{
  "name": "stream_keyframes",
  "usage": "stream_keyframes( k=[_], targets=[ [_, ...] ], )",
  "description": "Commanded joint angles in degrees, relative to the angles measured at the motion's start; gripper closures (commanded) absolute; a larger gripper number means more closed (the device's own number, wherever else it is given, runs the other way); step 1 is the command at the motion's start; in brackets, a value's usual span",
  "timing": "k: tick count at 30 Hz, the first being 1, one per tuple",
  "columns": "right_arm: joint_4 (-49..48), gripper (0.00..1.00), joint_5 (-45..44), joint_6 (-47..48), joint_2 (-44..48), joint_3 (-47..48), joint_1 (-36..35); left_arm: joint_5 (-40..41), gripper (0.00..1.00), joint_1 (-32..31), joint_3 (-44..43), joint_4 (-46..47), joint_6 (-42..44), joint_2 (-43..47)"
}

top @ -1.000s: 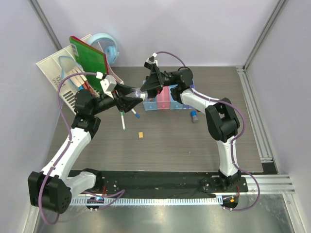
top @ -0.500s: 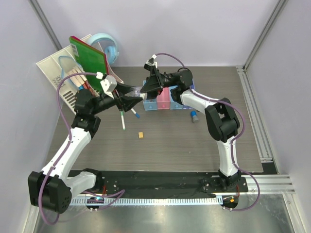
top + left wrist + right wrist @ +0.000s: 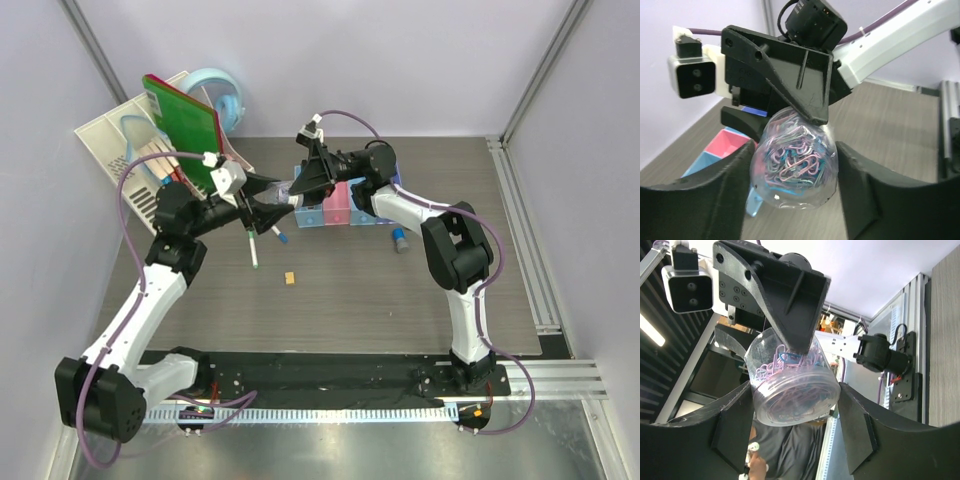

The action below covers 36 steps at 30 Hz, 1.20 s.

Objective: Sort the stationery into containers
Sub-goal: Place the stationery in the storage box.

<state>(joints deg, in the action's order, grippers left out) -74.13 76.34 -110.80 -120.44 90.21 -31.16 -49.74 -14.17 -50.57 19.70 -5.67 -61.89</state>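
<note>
A clear jar of coloured paper clips (image 3: 287, 191) hangs in the air over the light-blue end of the containers (image 3: 340, 210). My left gripper (image 3: 278, 200) is shut on it from the left, both pads against its sides (image 3: 792, 167). My right gripper (image 3: 297, 186) comes from the right and stands on the same jar (image 3: 792, 390), fingers touching both sides. On the table lie a green-capped pen (image 3: 251, 247), a blue-capped pen (image 3: 279, 234), a tiny orange block (image 3: 289, 278) and a blue-grey cylinder (image 3: 399, 240). The pink bin (image 3: 732, 145) shows below the jar.
A green book (image 3: 185, 125) leans in the white slotted organizer (image 3: 110, 145) at the back left, with a pair of light-blue headphones (image 3: 225, 95) behind it. An aluminium rail (image 3: 525, 240) runs along the table's right edge.
The right gripper's fingers have drawn in onto the jar. The left arm and the jar have shifted only slightly.
</note>
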Motion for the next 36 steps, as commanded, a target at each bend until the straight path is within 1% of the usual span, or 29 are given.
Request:
stream_keyframes(
  k=[1,2,3,4,9,11,12,14,17,18,19,20,21,23,26,28,29,30,32,33,34,35,36],
  targets=[
    [-20.5,0.60,2.2,-1.8,7.9,1.5,-0.6,6.8,0.28,1.1,1.6,-7.3,11.5,0.5],
    [-20.5,0.60,2.2,-1.6,8.0,1.6,-0.5,7.4,0.21,1.2,2.7,-7.7,11.9,0.6],
    [-20.2,0.61,2.2,-1.4,8.2,1.7,-0.4,8.2,0.05,1.2,3.3,-8.0,12.5,1.1],
    [-20.0,0.62,2.2,-1.2,8.1,1.7,-0.2,8.7,0.00,1.2,3.6,-8.5,13.8,1.3],
    [-17.9,0.62,2.8,0.8,8.1,2.4,0.2,11.7,0.00,1.2,5.8,-10.3,15.3,2.4],
    [-16.6,0.65,4.2,2.1,7.8,3.6,0.4,15.5,0.00,1.2,5.7,-12.4,15.9,2.9],
    [-13.4,0.67,5.2,5.0,7.5,4.3,0.7,17.3,0.00,1.2,5.7,-13.4,16.4,3.1],
    [-10.2,0.69,7.1,7.3,6.4,6.1,1.8,20.8,0.00,1.2,5.5,-17.0,17.6,3.7],
    [-12.2,0.69,7.1,4.9,2.9,9.1,4.2,22.8,0.00,1.2,6.4,-21.4,20.3,4.9],
    [-16.0,0.70,7.1,3.6,1.8,10.1,5.7,22.9,0.00,1.2,6.8,-22.1,21.0,5.4],
    [-18.5,0.70,7.2,-0.3,0.8,12.4,6.5,22.7,0.00,1.2,7.5,-22.5,21.2,5.8],
    [-20.1,0.71,7.2,-1.5,-1.1,13.7,7.0,22.3,0.00,1.1,8.3,-23.4,21.4,6.2],
    [-21.8,0.73,7.2,-2.5,-1.7,14.8,8.0,22.3,0.00,1.2,8.5,-23.8,21.6,6.4],
    [-21.8,0.75,6.8,-2.2,-2.3,16.4,9.1,22.7,0.00,1.2,8.6,-24.9,21.6,6.4],
    [-21.7,0.75,3.7,-1.3,-2.1,17.7,11.6,23.0,0.00,1.1,8.4,-25.1,21.0,6.7],
    [-17.7,0.75,0.9,1.4,-0.2,17.5,13.6,22.5,0.00,1.2,8.0,-24.9,20.3,6.5],
    [-15.3,0.75,0.0,7.2,1.2,17.0,14.3,22.2,0.00,1.2,7.9,-24.7,19.6,6.4],
    [-8.0,0.75,-1.0,10.8,4.0,16.3,15.2,21.9,0.00,1.2,7.6,-24.7,19.4,6.3],
    [1.5,0.74,-3.8,20.4,7.4,14.9,17.4,21.1,0.00,1.2,7.4,-24.8,19.1,6.3],
    [14.1,0.74,-4.7,32.3,9.1,14.7,18.1,20.9,0.00,1.2,7.2,-25.0,19.3,6.3],
    [21.8,0.74,-6.6,38.9,12.5,15.2,18.8,20.8,0.00,1.1,6.9,-25.4,19.6,6.4],
    [30.5,0.74,-8.3,46.0,13.8,16.2,19.8,21.0,0.00,1.2,6.6,-26.1,20.1,6.4],
    [49.1,0.74,-9.9,61.8,15.0,17.6,20.1,21.3,0.00,1.2,6.4,-26.5,20.3,6.4]
  ],
)
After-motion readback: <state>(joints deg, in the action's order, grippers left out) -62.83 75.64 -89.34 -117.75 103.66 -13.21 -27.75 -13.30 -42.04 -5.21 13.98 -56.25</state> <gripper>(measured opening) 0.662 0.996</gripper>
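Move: The jar of paper clips is held between both hands, its middle some 2 cm right of the left hand's point and 2 cm left of the right's. The storage box lies about 19 cm ahead of the right hand, 13 cm to its right and 29 cm below. Below the left hand by about 32 cm lie the green marker, 6 cm ahead and 9 cm left; the blue marker, 12 cm ahead and 4 cm left; and the yellow block, straight left-right and 2 cm back. The jar of paper clips passes to the right hand: the left fingers open wide and come free, and that hand sinks about 13 cm and goes 7 cm left, towards the green marker, its wrist turning counter-clockwise and dipping its fingertips. Still gripping, the right hand eases back a little, then carries the jar forward and right, some 11 cm each way, over the table and rising, the wrist turning clockwise late on. ##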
